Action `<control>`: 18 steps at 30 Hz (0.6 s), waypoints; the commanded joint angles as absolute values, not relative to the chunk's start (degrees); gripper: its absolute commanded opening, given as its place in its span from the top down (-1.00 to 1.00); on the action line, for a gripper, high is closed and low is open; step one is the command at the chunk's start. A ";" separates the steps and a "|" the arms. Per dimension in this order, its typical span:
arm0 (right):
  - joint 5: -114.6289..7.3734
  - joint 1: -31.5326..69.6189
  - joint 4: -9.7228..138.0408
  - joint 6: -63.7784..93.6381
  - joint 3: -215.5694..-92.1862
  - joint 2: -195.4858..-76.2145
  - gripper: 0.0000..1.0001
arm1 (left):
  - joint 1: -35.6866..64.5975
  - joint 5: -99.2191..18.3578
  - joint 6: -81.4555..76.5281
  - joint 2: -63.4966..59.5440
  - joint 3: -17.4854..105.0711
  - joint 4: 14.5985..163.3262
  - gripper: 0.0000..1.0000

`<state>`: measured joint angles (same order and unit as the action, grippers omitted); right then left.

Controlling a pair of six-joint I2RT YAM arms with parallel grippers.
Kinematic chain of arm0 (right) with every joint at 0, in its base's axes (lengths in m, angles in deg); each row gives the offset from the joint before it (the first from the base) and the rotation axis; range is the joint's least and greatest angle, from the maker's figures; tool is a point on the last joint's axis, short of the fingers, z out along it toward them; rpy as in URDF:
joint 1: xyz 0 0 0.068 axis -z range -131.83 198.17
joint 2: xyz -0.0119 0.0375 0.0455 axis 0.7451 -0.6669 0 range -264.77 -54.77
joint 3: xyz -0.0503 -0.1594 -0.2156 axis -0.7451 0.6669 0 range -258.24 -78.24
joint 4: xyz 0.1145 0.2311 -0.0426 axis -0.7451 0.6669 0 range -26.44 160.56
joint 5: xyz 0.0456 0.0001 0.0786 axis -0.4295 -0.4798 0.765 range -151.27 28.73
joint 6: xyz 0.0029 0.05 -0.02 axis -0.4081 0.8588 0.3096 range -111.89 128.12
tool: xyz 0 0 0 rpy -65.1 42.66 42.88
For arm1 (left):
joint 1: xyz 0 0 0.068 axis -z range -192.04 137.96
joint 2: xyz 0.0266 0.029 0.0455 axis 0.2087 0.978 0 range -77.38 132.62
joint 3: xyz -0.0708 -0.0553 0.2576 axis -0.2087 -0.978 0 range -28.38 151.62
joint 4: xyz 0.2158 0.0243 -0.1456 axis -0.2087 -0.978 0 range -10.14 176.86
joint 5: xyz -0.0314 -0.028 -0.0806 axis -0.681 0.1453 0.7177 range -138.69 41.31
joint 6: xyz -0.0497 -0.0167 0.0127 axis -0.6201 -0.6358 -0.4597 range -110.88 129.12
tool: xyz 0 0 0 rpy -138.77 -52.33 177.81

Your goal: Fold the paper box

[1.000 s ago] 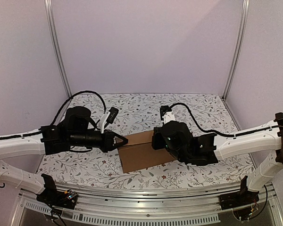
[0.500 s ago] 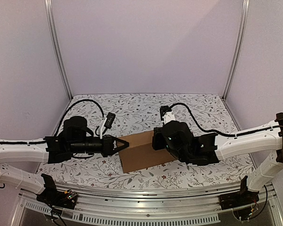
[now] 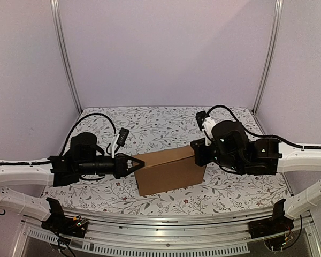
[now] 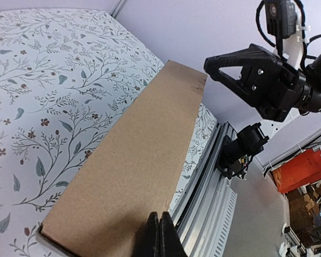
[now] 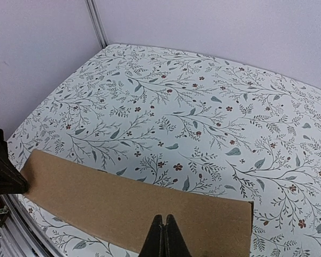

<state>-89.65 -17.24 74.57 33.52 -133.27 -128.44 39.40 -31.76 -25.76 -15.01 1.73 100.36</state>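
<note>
The paper box (image 3: pixel 168 170) is a plain brown cardboard box lying closed and flat-topped on the flowered table, its long side running left to right. My left gripper (image 3: pixel 139 164) is shut, with its tips at the box's left end. In the left wrist view the shut fingertips (image 4: pixel 159 229) rest over the box top (image 4: pixel 128 150) near its front edge. My right gripper (image 3: pixel 197 156) is shut and empty at the box's right end. From the right wrist its tips (image 5: pixel 164 227) hover over the box top (image 5: pixel 117 206).
A flowered cloth (image 3: pixel 166 126) covers the table. An aluminium rail (image 3: pixel 166 222) runs along the near edge. Purple walls and two metal posts (image 3: pixel 64 53) close off the back and sides. Black cables (image 3: pixel 96 115) loop behind both arms.
My right arm has drawn back to the right, off the middle of the box to its right end. The box top now shows whole and flat. My left gripper stays at the left end.
</note>
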 commanded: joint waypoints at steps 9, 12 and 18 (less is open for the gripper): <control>-81.92 -7.63 82.44 30.91 -129.42 -121.43 1.00 | 38.32 -33.18 -24.71 -12.10 -1.41 90.28 1.00; -80.39 -6.90 82.05 31.66 -128.20 -122.04 1.00 | 38.32 -33.14 -24.67 -11.84 -1.33 90.29 1.00; -78.04 -6.84 78.92 37.94 -119.82 -124.52 1.00 | 38.32 -33.53 -24.55 -11.60 -1.25 90.11 1.00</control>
<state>-81.67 -7.16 77.45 33.24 -125.82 -122.03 39.31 -31.57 -25.56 -14.36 1.62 101.12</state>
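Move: The closed right fingertips are above the box lid; the lid's right end lies about 6 cm to their right, 1 cm farther out and 4 cm below. The lid's left end is some 20 cm to their left, 5 cm nearer the base, and the front wall's middle about 9 cm left, 5 cm back, 9 cm down. From the left hand, the lid's right end is roughly 26 cm right and 4 cm ahead. The shut right hand sweeps about 6 cm right, then sinks onto the lid's right end; the left stays put. ##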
